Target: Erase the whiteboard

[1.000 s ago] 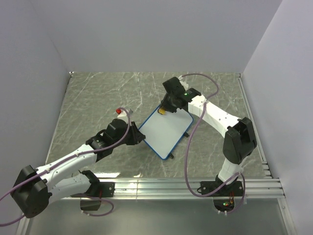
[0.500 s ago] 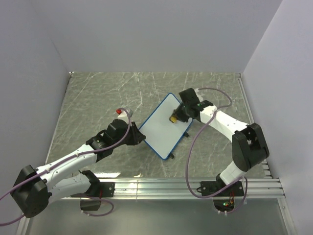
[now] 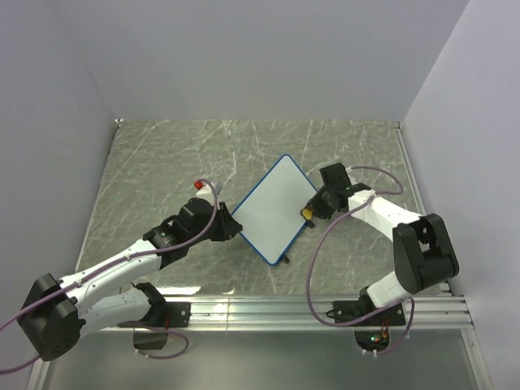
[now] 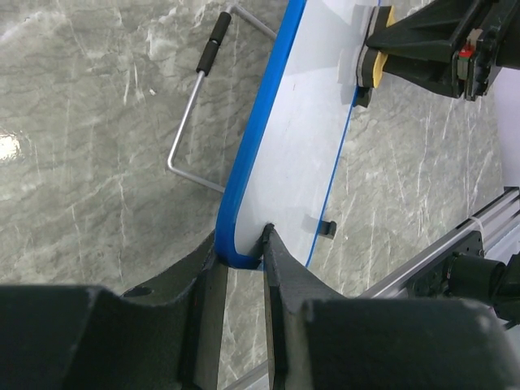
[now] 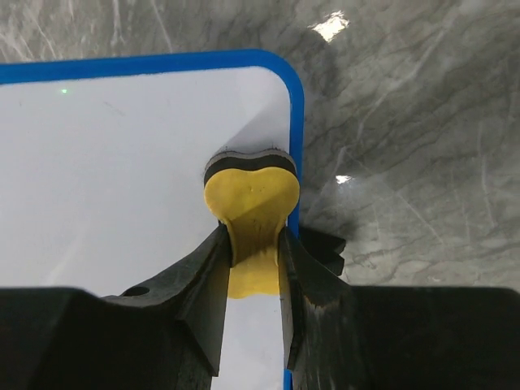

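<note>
The whiteboard (image 3: pixel 272 210), white with a thin blue frame, lies at an angle on the marble table, and no marks show on its face. My left gripper (image 3: pixel 234 230) is shut on its left corner, pinching the blue frame (image 4: pixel 236 236) between the fingers (image 4: pixel 241 252). My right gripper (image 3: pixel 310 211) is shut on a small yellow eraser (image 5: pixel 250 195), whose dark pad presses on the whiteboard (image 5: pixel 122 162) beside its right edge near a rounded corner. In the left wrist view the eraser (image 4: pixel 375 65) sits at the board's far edge.
A bent metal wire leg with a black grip (image 4: pixel 195 106) sticks out from under the board. A small red part is fixed on the left arm. An aluminium rail (image 3: pixel 325 307) runs along the near edge, and grey walls close in three sides.
The right gripper has slid the eraser from the board's far corner across it to the right edge, towards the near side. The left gripper and the board have not moved.
</note>
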Tool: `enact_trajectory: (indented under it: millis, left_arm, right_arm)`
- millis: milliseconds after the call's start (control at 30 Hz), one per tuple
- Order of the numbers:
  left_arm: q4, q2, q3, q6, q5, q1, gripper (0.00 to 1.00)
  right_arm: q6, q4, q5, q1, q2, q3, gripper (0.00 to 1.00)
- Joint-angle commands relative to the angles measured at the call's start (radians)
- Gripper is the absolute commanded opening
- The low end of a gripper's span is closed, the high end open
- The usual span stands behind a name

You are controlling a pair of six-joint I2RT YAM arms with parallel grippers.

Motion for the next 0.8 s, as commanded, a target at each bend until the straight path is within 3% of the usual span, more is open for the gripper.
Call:
enact_trajectory:
  millis: [0, 167, 233, 333, 400, 533, 633, 767]
  left_arm:
    - [-0.175, 0.035, -0.014, 0.045, -0.029, -0.015, 0.04]
    - [-0.198, 0.021, 0.003, 0.042, -0.054, -0.013, 0.17]
    - [-0.209, 0.007, 0.018, 0.043, -0.072, -0.015, 0.30]
    - [-0.229, 0.003, 0.046, 0.051, -0.092, -0.015, 0.41]
    - [-0.240, 0.002, 0.066, 0.053, -0.095, -0.015, 0.44]
    - [-0.250, -0.001, 0.092, 0.051, -0.105, -0.015, 0.61]
    - [-0.266, -0.011, 0.110, 0.045, -0.120, -0.014, 0.65]
    - [-0.301, -0.031, 0.153, 0.042, -0.149, -0.015, 0.64]
  right_arm:
    - [-0.066, -0.070, 0.053, -0.055, -0.035, -0.057, 0.00]
    - [-0.086, -0.087, 0.061, -0.095, -0.175, -0.066, 0.00]
    - [-0.087, -0.108, 0.070, -0.108, -0.218, -0.065, 0.00]
    - [-0.083, -0.154, 0.099, -0.129, -0.270, -0.068, 0.00]
    - [-0.078, -0.182, 0.117, -0.140, -0.272, -0.086, 0.00]
    - [-0.054, -0.245, 0.157, -0.148, -0.218, -0.112, 0.00]
    - [-0.040, -0.268, 0.171, -0.149, -0.164, -0.141, 0.01]
    - [-0.037, -0.276, 0.182, -0.148, -0.095, -0.172, 0.18]
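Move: The right hand holds the eraser at the whiteboard's right corner. Its goal is the bare tabletop about 10 cm right, 9 cm back and 5 cm below. The whiteboard's middle is about 10 cm left and 1 cm back of that hand, 1 cm higher, and the nearer black foot is roughly 4 cm back, 1 cm right and 4 cm below. The left hand pinches the board's left corner, the board's middle being some 13 cm right, 5 cm ahead and 5 cm below. Take the right gripper, keeping its hold on the eraser, off the whiteboard's right edge: first right, rising nearly 4 cm, then back and down towards the bare tabletop, ending about 9 cm right and 8 cm back, fingers tipping some 15 degrees more upright. Meanwhile open the left gripper to let go of the board's corner, easing it about 2.5 cm left with a slight roll. ##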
